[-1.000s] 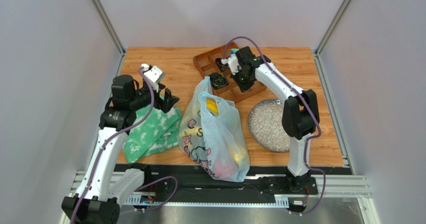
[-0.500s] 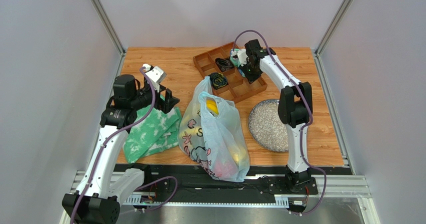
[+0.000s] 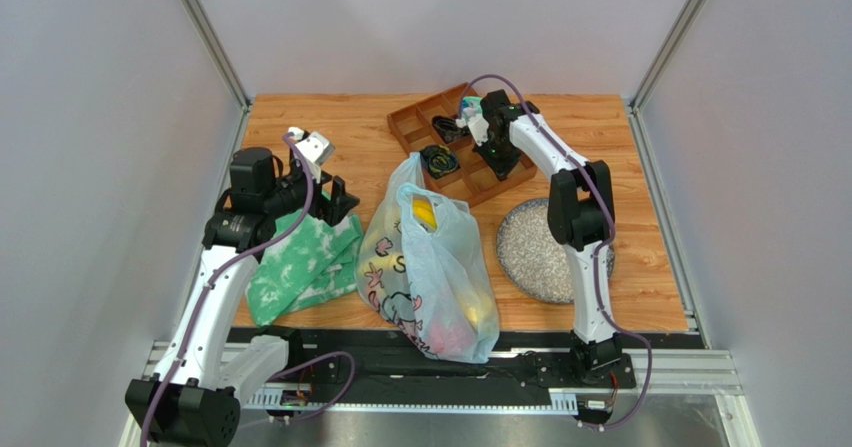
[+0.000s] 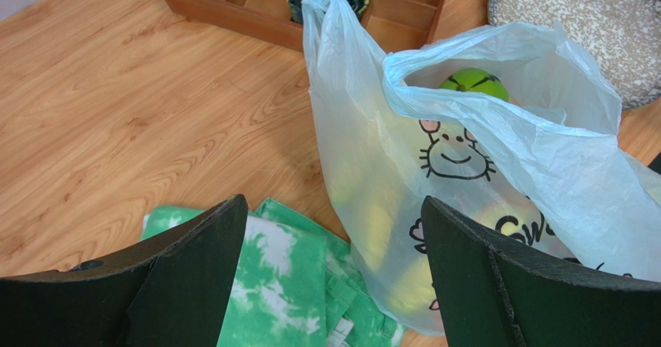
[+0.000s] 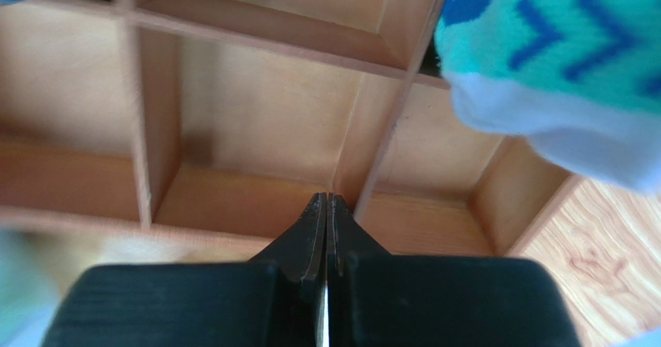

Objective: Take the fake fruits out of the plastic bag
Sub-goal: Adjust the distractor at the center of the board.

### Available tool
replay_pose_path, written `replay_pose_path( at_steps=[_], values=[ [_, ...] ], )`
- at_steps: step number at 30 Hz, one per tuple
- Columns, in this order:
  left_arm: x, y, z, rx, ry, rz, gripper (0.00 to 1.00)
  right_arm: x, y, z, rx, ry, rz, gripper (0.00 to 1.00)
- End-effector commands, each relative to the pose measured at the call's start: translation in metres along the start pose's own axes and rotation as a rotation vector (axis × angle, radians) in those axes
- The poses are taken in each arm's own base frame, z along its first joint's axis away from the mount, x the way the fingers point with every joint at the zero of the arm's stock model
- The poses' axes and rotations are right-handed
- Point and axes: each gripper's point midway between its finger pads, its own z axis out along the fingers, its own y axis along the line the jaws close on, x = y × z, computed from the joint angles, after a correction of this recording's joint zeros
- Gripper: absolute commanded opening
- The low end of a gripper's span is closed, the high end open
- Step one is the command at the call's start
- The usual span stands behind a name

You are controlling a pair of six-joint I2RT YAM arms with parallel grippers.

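The pale-blue plastic bag point(image 3: 432, 267) lies in the middle of the table with its mouth toward the back. Yellow fruit point(image 3: 424, 210) shows in the mouth, and more yellow and pink shapes show through near the front. In the left wrist view the bag point(image 4: 496, 168) holds a green fruit point(image 4: 475, 83) at its opening. My left gripper point(image 3: 335, 199) is open and empty above the cloth, left of the bag; in its own view the left gripper point(image 4: 333, 277) stands between cloth and bag. My right gripper point(image 5: 327, 199) is shut and empty over the wooden tray point(image 3: 412, 124).
A green-and-white cloth point(image 3: 300, 262) lies left of the bag. The wooden compartment tray holds dark items point(image 3: 437, 160) and a teal-and-white sock point(image 5: 558, 60). A speckled grey plate point(image 3: 530, 252) sits right of the bag. Grey walls close three sides.
My right gripper has come lower and shifted a little, still over the wooden tray at the rear. My left gripper has barely moved. The bag is unchanged.
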Motion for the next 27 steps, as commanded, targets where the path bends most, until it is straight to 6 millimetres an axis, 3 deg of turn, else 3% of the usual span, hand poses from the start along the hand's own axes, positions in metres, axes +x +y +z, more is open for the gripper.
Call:
replay_pose_path(
  at_steps=[1,5,6,9,11,14,15,16,17,18,19,20,21,22,23,24,26,27],
  values=[
    [-0.021,0.002,-0.003,-0.005,-0.043,0.051,0.91,0.010,-0.069,-0.003,0.240,0.044,0.052,0.00],
    [-0.023,0.002,0.000,0.007,-0.049,0.042,0.91,0.001,-0.123,-0.005,0.392,0.014,0.078,0.00],
    [-0.022,0.003,0.002,0.008,-0.051,0.035,0.91,-0.006,-0.144,-0.007,0.445,-0.008,0.090,0.00],
    [-0.022,0.003,0.007,0.017,-0.054,0.011,0.91,-0.039,-0.179,-0.020,0.539,-0.129,0.121,0.00],
    [-0.020,0.001,0.011,0.040,-0.046,-0.016,0.91,-0.058,-0.188,-0.036,0.568,-0.213,0.145,0.00],
    [-0.029,-0.003,0.016,0.084,-0.059,-0.037,0.92,-0.073,-0.166,-0.067,0.493,-0.297,0.166,0.00],
    [-0.037,-0.004,0.016,0.098,-0.071,-0.036,0.92,-0.082,-0.147,-0.091,0.426,-0.357,0.148,0.02],
    [-0.038,-0.006,0.024,0.122,-0.060,-0.045,0.92,-0.070,-0.128,-0.087,0.363,-0.317,0.141,0.06],
    [-0.043,-0.009,0.027,0.139,-0.062,-0.049,0.93,-0.065,-0.114,-0.092,0.315,-0.318,0.154,0.18],
    [-0.060,-0.009,0.027,0.145,-0.084,-0.031,0.93,-0.069,-0.094,-0.124,0.255,-0.384,0.142,0.26],
    [-0.059,-0.010,0.039,0.167,-0.057,-0.044,0.93,-0.066,-0.075,-0.132,0.183,-0.398,0.137,0.34],
    [-0.075,-0.007,0.039,0.154,-0.056,-0.046,0.93,-0.046,-0.055,-0.121,0.110,-0.348,0.140,0.47],
    [-0.077,-0.004,0.043,0.156,-0.029,-0.070,0.92,-0.043,-0.039,-0.150,0.066,-0.400,0.124,0.52],
    [-0.067,0.004,0.062,0.166,0.036,-0.122,0.91,-0.028,-0.028,-0.152,0.043,-0.373,0.125,0.55],
    [-0.078,0.007,0.061,0.155,0.056,-0.152,0.90,-0.003,-0.015,-0.138,0.009,-0.301,0.131,0.58],
    [-0.076,0.011,0.068,0.149,0.070,-0.168,0.90,0.012,-0.005,-0.151,0.003,-0.299,0.100,0.58],
    [-0.079,0.018,0.078,0.141,0.046,-0.170,0.90,0.047,0.010,-0.144,-0.023,-0.209,0.069,0.57],
    [-0.081,0.018,0.080,0.149,0.037,-0.175,0.92,0.082,0.019,-0.132,-0.032,-0.120,0.043,0.56]
  ],
)
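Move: The right hand hangs with shut fingers low over the plate-side end of the wooden tray, whose middle is about 6 cm farther out, 9 cm left and 2 cm lower. The plate is some 17 cm back and 12 cm right, the plastic bag 19 cm back and 14 cm left. From the left hand the tray is about 19 cm ahead, 21 cm right and 20 cm below; the bag is 5 cm back, 14 cm right and 14 cm below. With its shut fingertips dipping slightly into the tray, the right hand shoves the tray's near end forward and right for some 12 cm and 10 cm, fingertips tilting outward, then lifts out, drawing back about 15 cm and somewhat left while rising and opening half-way. The left hand, still open and touching nothing, dips slightly, then speeds forward, up and right. ##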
